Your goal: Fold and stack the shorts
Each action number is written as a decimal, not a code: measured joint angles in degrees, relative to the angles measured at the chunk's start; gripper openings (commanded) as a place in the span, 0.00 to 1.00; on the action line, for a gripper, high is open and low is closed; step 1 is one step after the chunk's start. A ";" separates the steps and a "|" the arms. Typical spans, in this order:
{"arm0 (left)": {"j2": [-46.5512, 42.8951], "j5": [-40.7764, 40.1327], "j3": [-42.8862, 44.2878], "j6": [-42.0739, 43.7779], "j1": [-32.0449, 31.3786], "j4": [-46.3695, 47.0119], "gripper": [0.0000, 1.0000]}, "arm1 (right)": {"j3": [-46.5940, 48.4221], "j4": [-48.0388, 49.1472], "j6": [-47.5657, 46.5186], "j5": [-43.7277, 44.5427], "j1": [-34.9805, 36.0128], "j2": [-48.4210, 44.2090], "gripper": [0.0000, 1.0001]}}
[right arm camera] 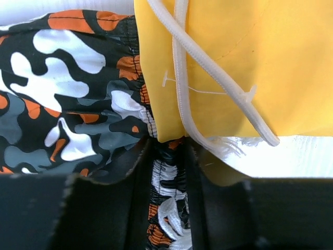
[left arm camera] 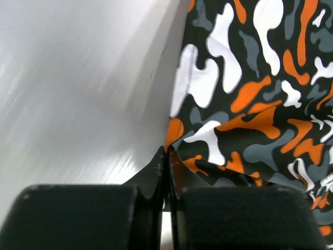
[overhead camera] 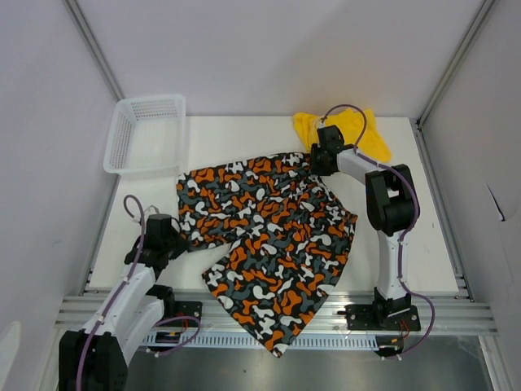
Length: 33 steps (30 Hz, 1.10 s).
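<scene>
The patterned shorts [overhead camera: 269, 236] lie spread across the table's middle, one leg hanging over the near edge. My left gripper [overhead camera: 181, 236] is at their left edge. In the left wrist view its jaws [left arm camera: 169, 151] are shut, pinching the hem corner of the patterned fabric [left arm camera: 250, 78]. My right gripper [overhead camera: 312, 163] is at the far waistband corner. Its jaws [right arm camera: 169, 143] are partly open around the gathered elastic band of the patterned shorts [right arm camera: 62, 78]. The yellow shorts [overhead camera: 370, 138] lie bunched at the back right, just beyond that gripper. Their yellow cloth [right arm camera: 250, 62] and pale drawstring [right arm camera: 182, 78] overlap the patterned waistband.
A white mesh basket [overhead camera: 120, 142] stands at the back left corner, overhanging the table's left edge. Bare white tabletop [overhead camera: 407, 236] shows to the right of the shorts and beside the left gripper [left arm camera: 78, 94]. Grey walls enclose the cell.
</scene>
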 measured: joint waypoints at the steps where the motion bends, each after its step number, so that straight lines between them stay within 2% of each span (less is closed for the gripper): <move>1: 0.28 -0.15 0.00 0.55 0.00 0.37 0.18 | 0.00 0.04 0.02 0.02 0.02 0.00 0.40; 2: 0.61 -0.20 0.00 0.96 0.00 0.79 0.21 | 0.02 0.17 -0.07 0.02 0.04 0.00 0.42; 3: 1.01 -0.13 0.00 1.55 0.00 1.33 0.35 | 0.04 0.22 -0.15 0.09 0.11 0.00 0.44; 4: 1.62 0.11 0.00 2.19 0.00 1.90 0.45 | 0.07 0.31 -0.20 0.13 0.17 0.00 0.46; 5: 2.27 0.33 0.00 2.80 0.00 2.32 0.66 | 0.07 0.37 -0.33 0.13 0.28 0.00 0.50; 6: 2.78 0.66 0.00 3.37 0.00 2.51 0.77 | 0.09 0.39 -0.37 0.17 0.37 -0.02 0.54; 7: 3.23 0.98 0.00 3.69 0.00 2.89 0.83 | 0.07 0.42 -0.33 0.15 0.44 -0.13 0.62; 9: 3.19 1.77 0.59 3.89 0.00 4.39 0.93 | 0.00 0.44 -0.35 0.28 0.55 -0.39 0.69; 10: 3.10 1.79 0.66 4.20 0.00 4.66 0.94 | -0.35 0.39 -0.31 0.44 0.59 -0.76 0.75; 13: 2.12 1.95 0.66 4.66 -0.02 4.39 0.95 | -3.45 -0.09 -0.07 1.03 0.39 -3.17 0.77; 18: 0.55 2.10 1.46 4.87 -0.61 3.41 0.96 | -13.00 -0.76 1.97 1.46 -1.81 -11.28 0.92; 25: 0.74 0.63 9.18 5.64 -3.89 0.79 0.99 | -33.00 -0.24 7.04 -1.49 -12.52 -32.30 0.92; 27: 0.83 -0.15 11.32 6.12 -5.03 0.57 0.99 | -35.26 -0.61 7.54 -1.70 -13.90 -35.67 0.90; 33: 4.02 -1.09 15.54 7.21 -11.34 -0.09 0.99 | -37.66 -4.50 7.61 -2.03 -12.24 -41.18 0.88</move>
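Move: The right hand grips the patterned shorts' far right waist corner; their right-hand corner lies about 16 cm back and 13 cm to its right, 2 cm lower. The yellow shorts' middle is some 11 cm ahead and 10 cm right of this hand. The left hand is at the patterned shorts' near left corner; their middle lies roughly 10 cm ahead and 25 cm right, and the near leg's hem tip 10 cm back and 6 cm right. Both hands let go of the shorts, the right sweeping 19 cm back-right towards their right-hand corner, the left rising 9. ##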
